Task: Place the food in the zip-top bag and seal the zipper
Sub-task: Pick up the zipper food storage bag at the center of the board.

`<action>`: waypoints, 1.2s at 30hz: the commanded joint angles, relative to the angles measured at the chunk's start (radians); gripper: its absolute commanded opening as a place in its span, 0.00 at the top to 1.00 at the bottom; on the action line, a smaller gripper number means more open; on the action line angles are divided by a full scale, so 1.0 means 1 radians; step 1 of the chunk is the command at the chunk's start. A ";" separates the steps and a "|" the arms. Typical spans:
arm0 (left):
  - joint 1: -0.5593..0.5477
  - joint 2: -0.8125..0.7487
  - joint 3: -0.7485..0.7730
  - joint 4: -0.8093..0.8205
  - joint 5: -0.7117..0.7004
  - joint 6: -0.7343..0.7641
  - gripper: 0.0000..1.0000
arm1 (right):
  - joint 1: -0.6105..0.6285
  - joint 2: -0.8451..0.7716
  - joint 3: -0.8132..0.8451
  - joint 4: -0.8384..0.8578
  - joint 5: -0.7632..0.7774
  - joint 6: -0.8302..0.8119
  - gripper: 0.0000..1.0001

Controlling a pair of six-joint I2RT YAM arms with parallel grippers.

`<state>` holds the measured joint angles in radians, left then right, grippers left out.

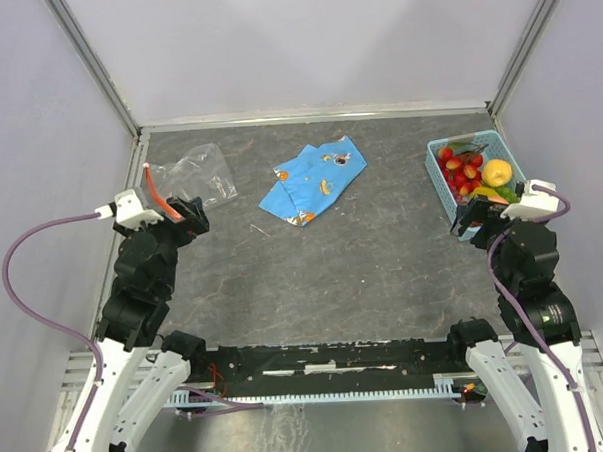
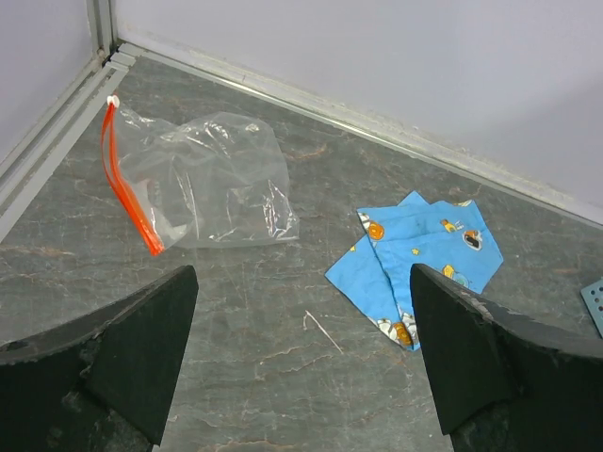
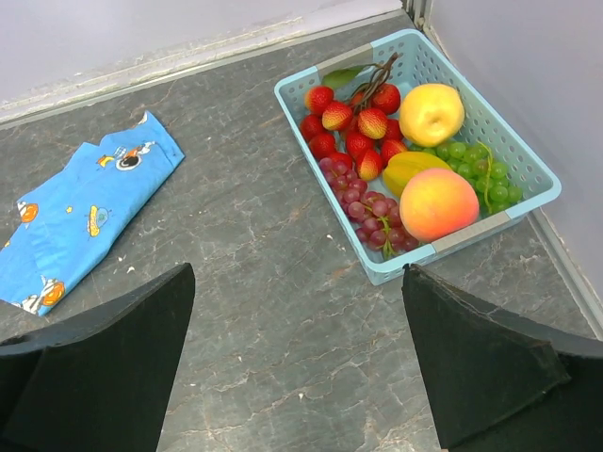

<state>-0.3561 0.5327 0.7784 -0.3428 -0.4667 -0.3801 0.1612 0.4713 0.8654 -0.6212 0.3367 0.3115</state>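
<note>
The clear zip-top bag [image 1: 201, 173] lies flat at the far left, also in the left wrist view [image 2: 212, 179], with its red-orange zipper [image 2: 129, 179] along its left edge. The food [image 3: 396, 155] sits in a light-blue basket [image 3: 494, 218] at the far right: red strawberries [image 3: 356, 121], a yellow lemon [image 3: 431, 113], an orange fruit [image 3: 438, 203], purple grapes [image 3: 369, 209] and green grapes [image 3: 479, 169]. My left gripper [image 2: 301, 363] is open and empty, above the table short of the bag. My right gripper [image 3: 297, 363] is open and empty, short of the basket.
A blue patterned cloth [image 1: 313, 180] lies folded in the middle far part of the table, also in the left wrist view [image 2: 424, 259]. A thin pale sliver [image 2: 323, 330] lies near it. Grey walls and metal rails close in the table on three sides.
</note>
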 commanded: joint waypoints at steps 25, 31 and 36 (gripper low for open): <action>0.042 0.426 0.118 0.022 0.030 -0.120 0.01 | -0.003 0.032 -0.048 0.115 -0.085 0.002 0.01; 0.326 0.565 0.124 0.141 0.271 -0.250 0.01 | -0.003 0.019 -0.095 0.154 -0.133 0.001 0.01; 0.458 0.731 0.174 0.172 0.303 -0.274 0.00 | 0.001 0.000 -0.122 0.168 -0.138 -0.023 0.01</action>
<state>0.0235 1.1755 0.8867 -0.2657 -0.2516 -0.5667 0.1616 0.4919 0.7544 -0.5240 0.2153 0.3096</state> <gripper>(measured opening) 0.993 0.990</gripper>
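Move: The clear zip-top bag lies flat with its middle some 22 cm ahead of the left hand, about 9 cm to its left and roughly 28 cm below. On the same surface, the blue cloth is about 20 cm ahead and 23 cm right of that hand, and a thin white sliver about 9 cm ahead and 10 cm right. From the right hand, the bag is around 62 cm left, 26 cm ahead and 27 cm below. Towards the clear bag with the orange zipper, the left hand stays nearly put at first, then speeds up down and forward, sinking some 12 cm and reaching about 10. Late on it swings left, while the fingers tip downwards and turn a little counter-clockwise, staying wide open. The right hand, also open, sinks slightly and drifts left and forward. ##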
